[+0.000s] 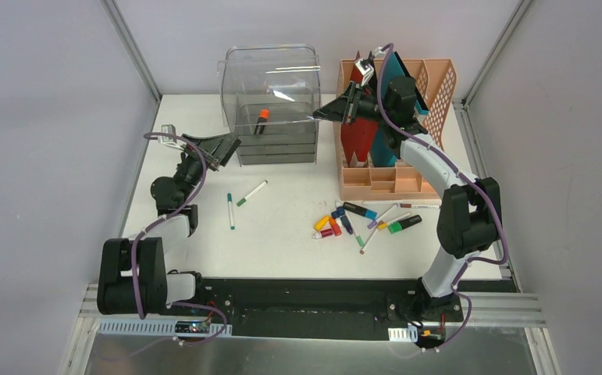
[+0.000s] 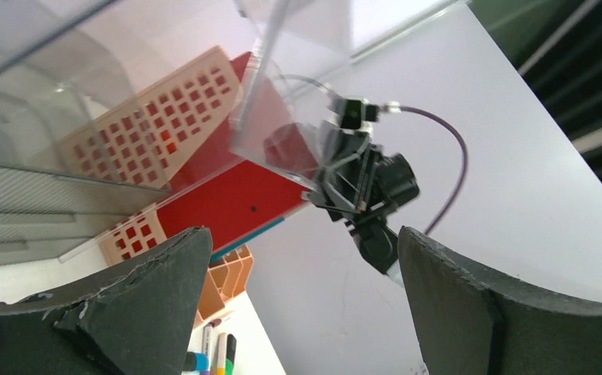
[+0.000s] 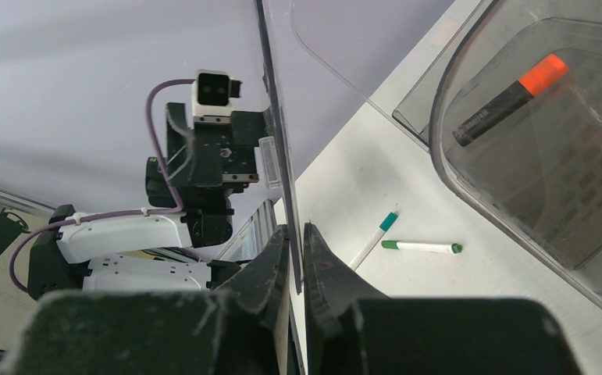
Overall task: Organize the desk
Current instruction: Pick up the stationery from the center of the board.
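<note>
The white desk (image 1: 282, 242) carries a clear plastic drawer box (image 1: 270, 141) with its clear lid (image 1: 282, 78) raised. My right gripper (image 1: 330, 112) is shut on the lid's thin edge (image 3: 278, 117), with both fingers (image 3: 325, 266) pinching it. An orange-capped black marker (image 1: 261, 121) lies inside the top tray (image 3: 508, 98). My left gripper (image 1: 226, 148) stands open and empty just left of the box. In the left wrist view its jaws (image 2: 301, 234) stand wide, and the right gripper (image 2: 360, 180) shows beyond them holding the lid (image 2: 282, 117).
A peach file rack (image 1: 430, 86) with a red folder (image 1: 357, 137) stands right of the box. Two green markers (image 1: 251, 193) (image 1: 230, 211) lie in front of the box. Several loose markers (image 1: 360, 223) cluster before the rack.
</note>
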`<action>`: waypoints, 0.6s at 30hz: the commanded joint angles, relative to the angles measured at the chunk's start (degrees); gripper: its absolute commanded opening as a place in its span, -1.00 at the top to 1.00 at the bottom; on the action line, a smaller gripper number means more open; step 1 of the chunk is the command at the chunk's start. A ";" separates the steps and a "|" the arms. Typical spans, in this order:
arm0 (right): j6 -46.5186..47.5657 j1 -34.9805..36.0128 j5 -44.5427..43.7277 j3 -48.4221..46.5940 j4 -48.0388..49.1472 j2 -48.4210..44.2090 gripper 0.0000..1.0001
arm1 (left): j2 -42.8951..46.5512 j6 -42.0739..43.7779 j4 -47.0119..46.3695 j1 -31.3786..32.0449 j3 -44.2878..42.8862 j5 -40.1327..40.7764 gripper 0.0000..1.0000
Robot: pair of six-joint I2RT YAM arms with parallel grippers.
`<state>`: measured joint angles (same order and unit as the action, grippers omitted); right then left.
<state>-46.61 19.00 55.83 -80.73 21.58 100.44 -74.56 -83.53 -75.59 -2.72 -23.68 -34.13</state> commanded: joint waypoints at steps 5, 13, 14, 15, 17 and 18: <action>0.05 0.59 0.40 -0.18 0.94 -2.70 0.98 | 5.24 3.03 -1.57 -1.15 -0.02 -0.42 -0.86; 0.55 1.08 0.34 -0.50 0.32 -2.80 0.97 | 0.20 0.28 -0.77 -1.15 -5.78 2.65 -0.59; 0.55 1.14 0.38 -0.48 0.30 -2.74 0.97 | -0.20 0.12 -0.76 -1.15 -6.49 2.47 -0.55; 0.63 1.15 0.36 -0.42 0.30 -2.69 0.97 | -0.64 -0.08 -0.70 -1.15 -7.20 2.37 -0.51; 0.78 1.13 0.19 -0.39 0.10 -2.63 0.97 | -1.28 -0.58 -0.70 -1.16 -8.54 1.99 -0.35; 0.84 1.15 0.22 -0.39 -0.03 -2.62 0.96 | -1.50 -0.78 -0.73 -1.18 -9.23 1.66 -0.27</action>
<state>-46.35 19.77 55.86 -80.73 21.15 100.44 -75.53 -83.46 -74.59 -3.46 -29.12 -32.84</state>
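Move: The raised lid's near-left corner is roughly 4 cm ahead of the left hand, 1 cm to its right and 3 cm higher. The orange marker in the box lies about 14 cm ahead, 6 cm right and 16 cm below; the green-capped pen is 6 cm back, 4 cm right, on the table. From the right hand, still pinching the lid's other end, that corner is some 19 cm left, 1 cm back, level in height. The left hand rises about 3 cm, easing back, then forward toward the lid's near-left corner, fingers partly closing. ##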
